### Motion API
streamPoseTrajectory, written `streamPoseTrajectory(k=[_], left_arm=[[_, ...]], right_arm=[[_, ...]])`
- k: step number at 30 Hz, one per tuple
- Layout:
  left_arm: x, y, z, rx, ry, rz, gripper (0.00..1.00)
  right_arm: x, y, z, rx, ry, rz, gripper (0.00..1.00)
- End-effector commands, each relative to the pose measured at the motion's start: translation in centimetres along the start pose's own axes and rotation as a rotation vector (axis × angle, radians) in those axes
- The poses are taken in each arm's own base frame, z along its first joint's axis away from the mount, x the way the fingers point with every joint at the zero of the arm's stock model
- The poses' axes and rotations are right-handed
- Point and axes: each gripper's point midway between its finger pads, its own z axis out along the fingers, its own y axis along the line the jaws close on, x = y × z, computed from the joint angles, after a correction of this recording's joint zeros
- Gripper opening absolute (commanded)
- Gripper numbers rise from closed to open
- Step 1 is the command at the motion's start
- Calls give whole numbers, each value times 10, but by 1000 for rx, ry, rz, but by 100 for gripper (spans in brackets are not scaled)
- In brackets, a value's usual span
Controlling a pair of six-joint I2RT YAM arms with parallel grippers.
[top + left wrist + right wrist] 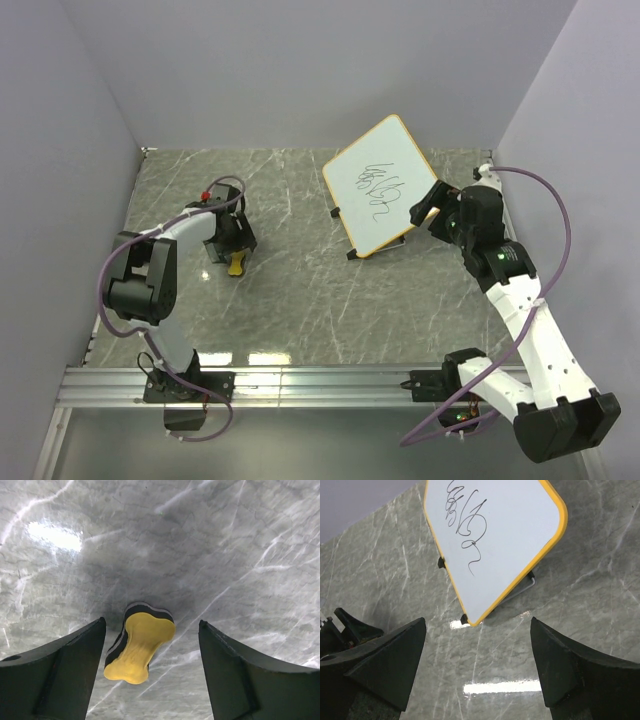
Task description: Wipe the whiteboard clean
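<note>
The whiteboard stands tilted on its thin wire stand at the back right, orange-framed and bearing black scribbles. In the right wrist view its lower corner points toward me. My right gripper is at the board's right edge, open and holding nothing. The yellow bone-shaped eraser lies on the marble table at the left. My left gripper hovers just above it, open. The eraser sits between the fingers, closer to the left one.
Grey marble tabletop enclosed by pale walls on three sides. An aluminium rail with both arm bases runs along the near edge. The left arm's dark gripper shows at the left edge of the right wrist view.
</note>
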Motion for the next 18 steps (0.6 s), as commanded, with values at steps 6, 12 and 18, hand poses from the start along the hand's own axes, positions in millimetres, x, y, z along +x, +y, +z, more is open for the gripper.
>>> streamPoseTrajectory(k=[6,12,18], left_arm=[[-3,-10,-24,84,-20,37,72],[17,3,-17,61,17,48,59],[26,11,-3,31,37,57,58]], right_arm=[[-17,15,-2,-42,-40,-12,91],[-11,13,1,-38,-32,-17,91],[-10,14,7,-32,-24,-29,92]])
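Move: The eraser lies almost between the left hand's open fingertips, its middle about 3 cm back of the hand point, 1 cm to the left and 1 cm lower. The whiteboard's middle stands some 16 cm ahead of that hand, 31 cm to its right and about 6 cm higher. From the right hand, the eraser is roughly 37 cm to the left, 4 cm ahead and 24 cm down. Back towards its base, the left hand draws about 3 cm with its fingers pointing steeply down, first rising nearly 1 cm and then sinking slightly below its starting height. As it goes, the fingers narrow part-way along the eraser's two sides, coming over its middle; the left finger ends up against the eraser's left side, with the right finger still clear. ##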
